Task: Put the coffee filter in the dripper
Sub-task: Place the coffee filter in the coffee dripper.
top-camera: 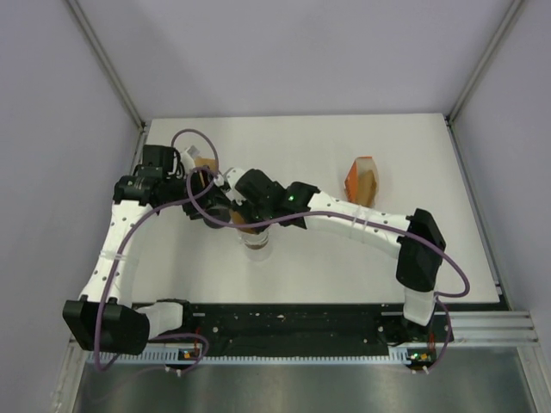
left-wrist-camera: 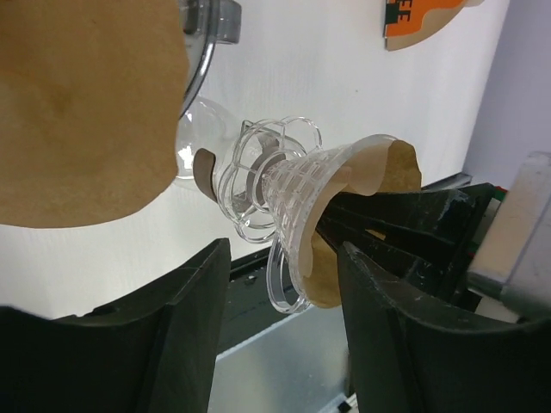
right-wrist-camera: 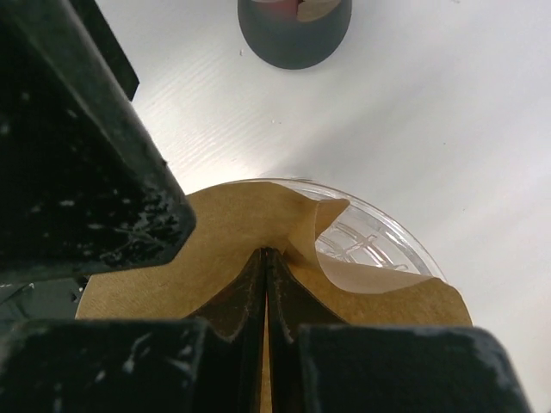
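Note:
The clear plastic dripper [left-wrist-camera: 288, 194] stands near the table's middle [top-camera: 256, 243]. A brown paper coffee filter [right-wrist-camera: 172, 258] lies in its cone, one flap curled inward so the ribbed wall [right-wrist-camera: 370, 245] shows. My right gripper [right-wrist-camera: 265, 258] is shut on a fold of the filter just over the dripper's mouth; its black fingers [left-wrist-camera: 405, 215] reach into the cone. My left gripper [left-wrist-camera: 280, 344] is open beside the dripper, higher than its clear ring handle [left-wrist-camera: 280, 284] and not touching it. In the top view both grippers [top-camera: 205, 194] [top-camera: 244, 219] crowd over the dripper.
A grey cup [right-wrist-camera: 294, 30] holding brown paper stands behind the dripper. Blurred brown paper [left-wrist-camera: 77, 112] hangs close to the left wrist camera. An orange filter pack [top-camera: 363, 179] lies at the back right. A clear glass bulb [left-wrist-camera: 194, 138] sits by the dripper's base.

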You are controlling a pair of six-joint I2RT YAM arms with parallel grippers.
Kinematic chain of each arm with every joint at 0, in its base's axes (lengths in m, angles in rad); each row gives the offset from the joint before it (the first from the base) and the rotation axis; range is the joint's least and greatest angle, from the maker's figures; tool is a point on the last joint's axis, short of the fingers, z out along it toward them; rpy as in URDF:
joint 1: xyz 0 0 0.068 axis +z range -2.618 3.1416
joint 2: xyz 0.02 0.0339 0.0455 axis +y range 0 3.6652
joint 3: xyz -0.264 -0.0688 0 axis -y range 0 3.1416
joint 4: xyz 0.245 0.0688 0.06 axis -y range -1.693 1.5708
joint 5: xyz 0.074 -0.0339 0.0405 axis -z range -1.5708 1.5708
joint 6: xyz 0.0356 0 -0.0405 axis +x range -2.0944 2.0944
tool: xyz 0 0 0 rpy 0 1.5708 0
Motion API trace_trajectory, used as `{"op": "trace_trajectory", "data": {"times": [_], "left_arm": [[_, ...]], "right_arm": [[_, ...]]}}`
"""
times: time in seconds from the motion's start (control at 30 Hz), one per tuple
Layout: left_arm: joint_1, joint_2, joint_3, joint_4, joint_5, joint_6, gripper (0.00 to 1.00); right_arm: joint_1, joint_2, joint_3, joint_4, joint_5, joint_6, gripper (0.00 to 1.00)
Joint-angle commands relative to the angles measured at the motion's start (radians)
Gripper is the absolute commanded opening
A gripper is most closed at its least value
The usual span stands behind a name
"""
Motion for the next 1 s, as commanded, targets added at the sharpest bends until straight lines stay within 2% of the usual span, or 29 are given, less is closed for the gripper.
{"op": "trace_trajectory", "data": {"times": [0.0,0.3,0.47,0.7,0.97], "left_arm": [[0.041,-0.023,-0.031,0.057,0.117,-0.042,0.57],[0.032,-0.033,-0.084,0.089,0.128,-0.042,0.53],[0.013,-0.026,-0.116,0.134,0.119,-0.063,0.49],[0.012,-0.008,-0.089,0.143,0.091,-0.053,0.48],[0.012,-0.008,-0.104,0.135,0.021,-0.018,0.33]], "right_arm": [[-0.014,0.052,-0.081,-0.034,0.079,0.029,0.00],[-0.027,0.057,-0.066,-0.055,0.127,0.020,0.00],[-0.034,0.061,-0.030,-0.069,0.066,-0.011,0.00],[-0.027,0.074,0.089,-0.104,0.010,-0.041,0.00],[-0.008,0.115,0.223,-0.188,0.003,-0.058,0.00]]}}
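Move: The handle of the dripper stands just past the left hand's half-open fingers, about 3 cm to its right and 3 cm below; the dripper's middle is some 8 cm to its right, 1 cm ahead and 5 cm down. A second filter-lined dripper stands about 8 cm ahead of the left hand and 4 cm left. The shut right fingers are already in the coffee filter, its middle roughly 2 cm below them, with the glass server some 11 cm under that hand and the grey cup about 10 cm ahead and 11 cm left of it. The right hand, fingers kept shut inside the coffee filter, works forward about 2 cm and then slightly right and down against the paper in the dripper, ending with a small roll that lowers its left side. Meanwhile the left hand eases about 1 cm to the right and 1 cm down towards the dripper's handle, rolling its left side down by some 5 degrees, and brings its fingers in from a little over half open to about a third open around the handle; whether they touch the handle can't be seen. ##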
